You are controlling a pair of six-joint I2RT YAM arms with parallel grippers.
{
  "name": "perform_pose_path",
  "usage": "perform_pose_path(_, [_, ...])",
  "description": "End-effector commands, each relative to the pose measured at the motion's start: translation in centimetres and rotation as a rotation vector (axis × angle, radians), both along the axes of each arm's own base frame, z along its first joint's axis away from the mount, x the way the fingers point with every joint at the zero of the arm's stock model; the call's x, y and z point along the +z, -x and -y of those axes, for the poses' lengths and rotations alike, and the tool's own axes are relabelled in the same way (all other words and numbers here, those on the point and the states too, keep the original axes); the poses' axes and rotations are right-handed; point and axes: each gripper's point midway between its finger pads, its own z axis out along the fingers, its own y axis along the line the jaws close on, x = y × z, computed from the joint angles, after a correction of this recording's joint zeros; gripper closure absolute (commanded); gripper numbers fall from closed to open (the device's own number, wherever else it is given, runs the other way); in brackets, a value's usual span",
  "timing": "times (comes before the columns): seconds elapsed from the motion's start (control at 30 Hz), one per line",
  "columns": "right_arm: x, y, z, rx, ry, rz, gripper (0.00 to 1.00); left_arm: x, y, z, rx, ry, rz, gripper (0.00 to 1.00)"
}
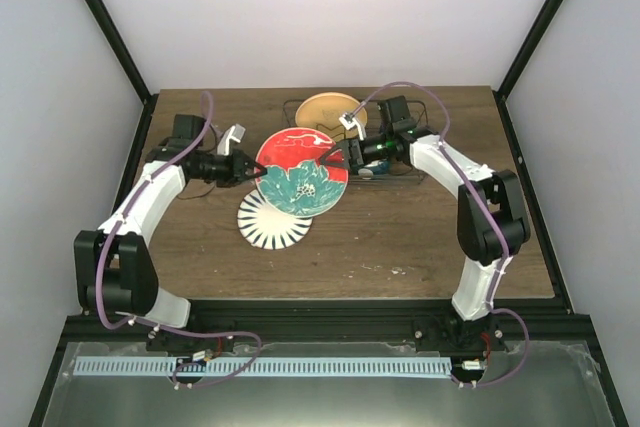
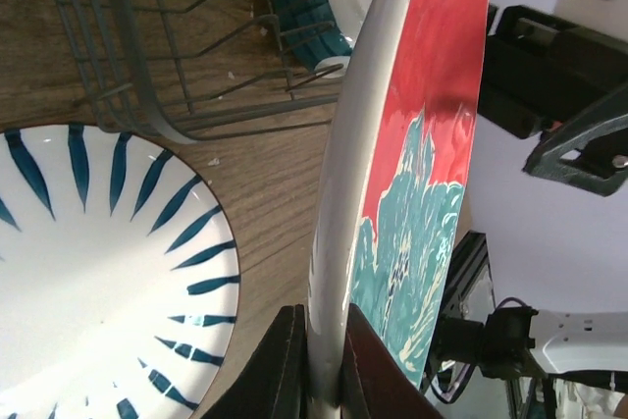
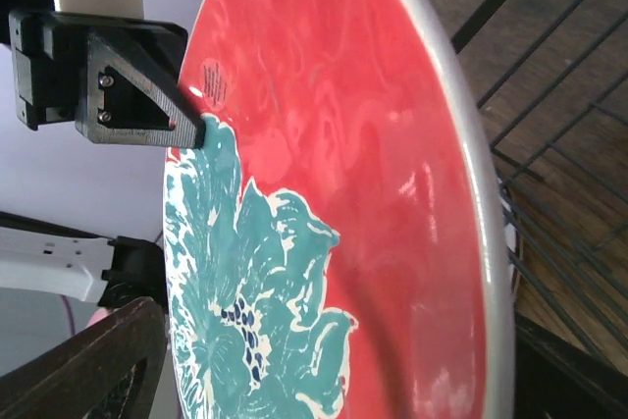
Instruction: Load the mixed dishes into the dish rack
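The red-and-teal floral plate (image 1: 300, 172) hangs above the table between both arms. My left gripper (image 1: 248, 169) is shut on its left rim; in the left wrist view the dark fingers (image 2: 280, 370) pinch the white rim of the plate (image 2: 422, 144). My right gripper (image 1: 335, 157) is open at the plate's right rim. In the right wrist view the plate (image 3: 324, 174) fills the space between its wide-apart fingers (image 3: 88, 370). The grey wire dish rack (image 1: 425, 137) stands behind, holding the orange-yellow plate (image 1: 325, 109) upright.
A white plate with dark blue rays (image 1: 272, 222) lies flat on the wood table (image 1: 400, 237) under the floral plate, also seen as the rayed plate (image 2: 98, 272). A teal-and-white dish (image 2: 324, 7) sits in the dish rack (image 2: 177, 46), partly hidden. Black frame posts flank the table.
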Motion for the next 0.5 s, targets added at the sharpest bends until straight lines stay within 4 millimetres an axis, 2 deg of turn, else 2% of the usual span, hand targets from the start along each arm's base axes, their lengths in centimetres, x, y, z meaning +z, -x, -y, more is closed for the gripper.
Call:
perform_pose_path(0.0, [0.5,0.5,-1.4,0.096,-0.099,-0.033,0.16,5.1,-1.3,1.7,-0.066,0.142,0.151,1.0])
perform_pose_path(0.27, [0.6,0.7,-2.5,0.18,-0.14,-0.052,0.25,5.4,-2.6,2.4,-0.058,0.171,0.176,1.0])
perform_pose_path(0.37, [1.0,0.7,-2.7,0.204,-0.166,-0.05,0.35,5.3,-2.8,2.7,-0.058,0.178,0.177,1.0])
perform_pose_path(0.47, [1.5,0.7,-2.8,0.223,-0.188,-0.052,0.51,4.7,-2.9,2.7,-0.056,0.172,0.167,1.0])
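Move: The red-and-teal plate, pinched at its left rim by the left hand, has its middle some 8 cm right of that hand and 3 cm below; from the right hand it is about 5 cm left, 3 cm back and slightly below. The striped plate lies about 9 cm back, 1 cm right and 19 cm below the left hand. From the right hand, the rack's middle is roughly 7 cm ahead, 7 cm right and 16 cm lower. Reaching 2 cm left, the right fingers partly close around the plate as the left hand carries it forward. ##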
